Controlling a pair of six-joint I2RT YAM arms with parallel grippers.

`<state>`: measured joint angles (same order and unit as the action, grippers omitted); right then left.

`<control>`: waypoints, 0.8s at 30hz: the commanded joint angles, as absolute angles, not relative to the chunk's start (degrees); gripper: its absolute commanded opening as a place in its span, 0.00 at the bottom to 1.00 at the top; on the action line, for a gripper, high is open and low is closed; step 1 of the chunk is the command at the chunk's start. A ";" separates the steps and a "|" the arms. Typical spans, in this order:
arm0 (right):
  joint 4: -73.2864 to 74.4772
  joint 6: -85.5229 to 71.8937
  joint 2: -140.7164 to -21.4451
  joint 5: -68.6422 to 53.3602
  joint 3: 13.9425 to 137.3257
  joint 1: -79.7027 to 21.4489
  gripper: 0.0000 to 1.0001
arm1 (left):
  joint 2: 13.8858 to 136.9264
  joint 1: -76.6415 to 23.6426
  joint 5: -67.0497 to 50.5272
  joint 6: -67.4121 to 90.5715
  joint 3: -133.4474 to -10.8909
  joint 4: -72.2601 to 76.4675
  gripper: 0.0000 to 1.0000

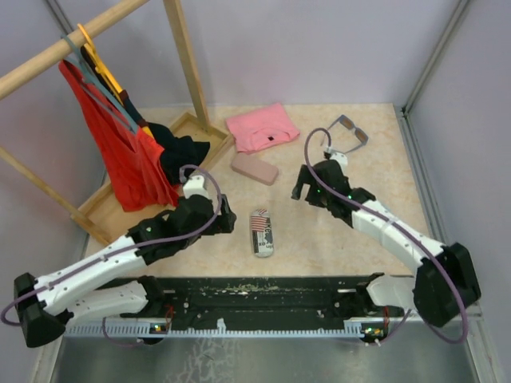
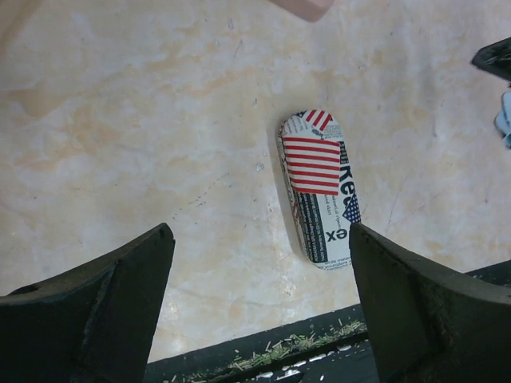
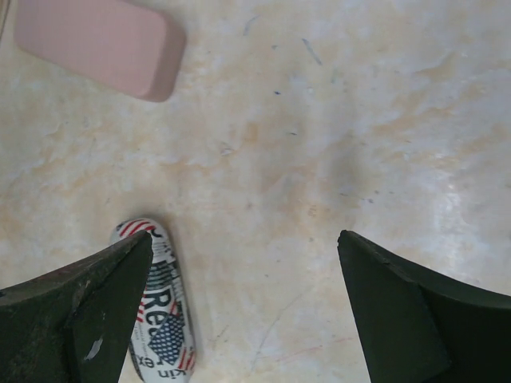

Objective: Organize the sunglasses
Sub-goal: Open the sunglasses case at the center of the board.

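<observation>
One pair of sunglasses [image 1: 349, 130], grey-blue frame with dark lenses, lies unfolded at the far right of the table, beyond my right arm. A flag-patterned case [image 1: 262, 232] lies closed in the middle, and a pink case [image 1: 254, 168] lies closed behind it. My left gripper [image 1: 226, 217] hovers just left of the flag case [image 2: 319, 187], open and empty [image 2: 259, 233]. My right gripper [image 1: 303, 186] hangs to the right of the pink case, open and empty [image 3: 243, 239]. In its view the flag case [image 3: 164, 319] is by the left finger and the pink case [image 3: 100, 44] is at top left.
A folded pink garment [image 1: 262, 126] lies at the back centre. A wooden rack [image 1: 184, 56] with hanging clothes [image 1: 120, 152] stands in a wooden tray [image 1: 104, 209] at the left. A bit of my right gripper [image 2: 505, 116] shows at the right edge of the left wrist view. A black rail [image 1: 263, 291] runs along the near edge.
</observation>
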<state>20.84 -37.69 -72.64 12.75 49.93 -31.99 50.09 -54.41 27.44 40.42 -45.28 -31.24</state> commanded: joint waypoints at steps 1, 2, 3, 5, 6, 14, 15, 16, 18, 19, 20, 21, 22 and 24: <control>16.52 -38.27 -62.43 11.34 44.40 -26.59 0.99 | 56.85 -57.41 27.18 45.55 -46.05 -26.42 0.95; 16.52 -39.38 -59.96 9.72 42.67 -24.55 0.99 | 58.65 -58.09 26.89 46.07 -45.96 -24.87 0.95; 15.96 -39.84 -57.53 8.10 40.85 -22.95 0.98 | 60.37 -58.96 26.49 46.64 -45.91 -23.28 0.95; 13.74 -39.04 -52.51 6.70 37.30 -22.08 0.96 | 64.65 -60.24 25.77 47.32 -46.25 -20.73 0.95; 13.31 -38.88 -50.21 6.57 35.98 -22.04 0.95 | 66.66 -60.95 25.75 47.61 -46.92 -20.03 0.95; 20.32 -36.26 -44.76 8.34 36.61 -21.96 0.95 | 80.11 -64.64 26.52 52.44 -52.47 -18.97 0.94; 20.62 -36.24 -44.21 8.23 36.50 -21.99 0.95 | 81.44 -64.79 26.42 52.76 -52.99 -18.98 0.94; 20.62 -36.13 -43.63 7.78 36.21 -21.98 0.95 | 82.66 -64.92 26.35 52.89 -53.52 -19.09 0.94; 19.28 -36.19 -42.20 6.97 35.41 -21.97 0.96 | 84.52 -65.05 26.72 53.29 -54.61 -19.60 0.94; 18.46 -37.10 -41.52 7.43 34.81 -21.97 0.97 | 85.27 -65.12 26.98 53.46 -55.07 -19.87 0.93; 17.70 -37.60 -41.08 7.66 34.36 -21.97 0.98 | 86.00 -65.09 27.17 53.65 -55.34 -20.06 0.94; 17.41 -38.02 -40.67 7.69 34.02 -21.99 0.99 | 86.65 -65.09 27.36 53.83 -55.68 -20.12 0.94; 17.24 -38.23 -40.42 7.86 33.87 -22.02 0.99 | 87.26 -65.10 27.29 53.87 -55.95 -20.15 0.93; 17.45 -37.62 -40.11 7.51 33.86 -21.97 0.99 | 88.50 -65.12 26.97 54.27 -56.55 -20.39 0.94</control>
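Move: From the left hand the flag-print sunglasses case lies some 11 cm to the right, about 1 cm back and 15 cm below. The pink case is roughly 22 cm ahead of the flag-print case and 2 cm left of it; the pink shirt is some 13 cm beyond the pink case. From the right hand, the flag-print case is about 9 cm back, 12 cm left and 10 cm below. Left hand, open, swings 12 cm right and 10 down over the flag-print case while the right retreats rightward. ##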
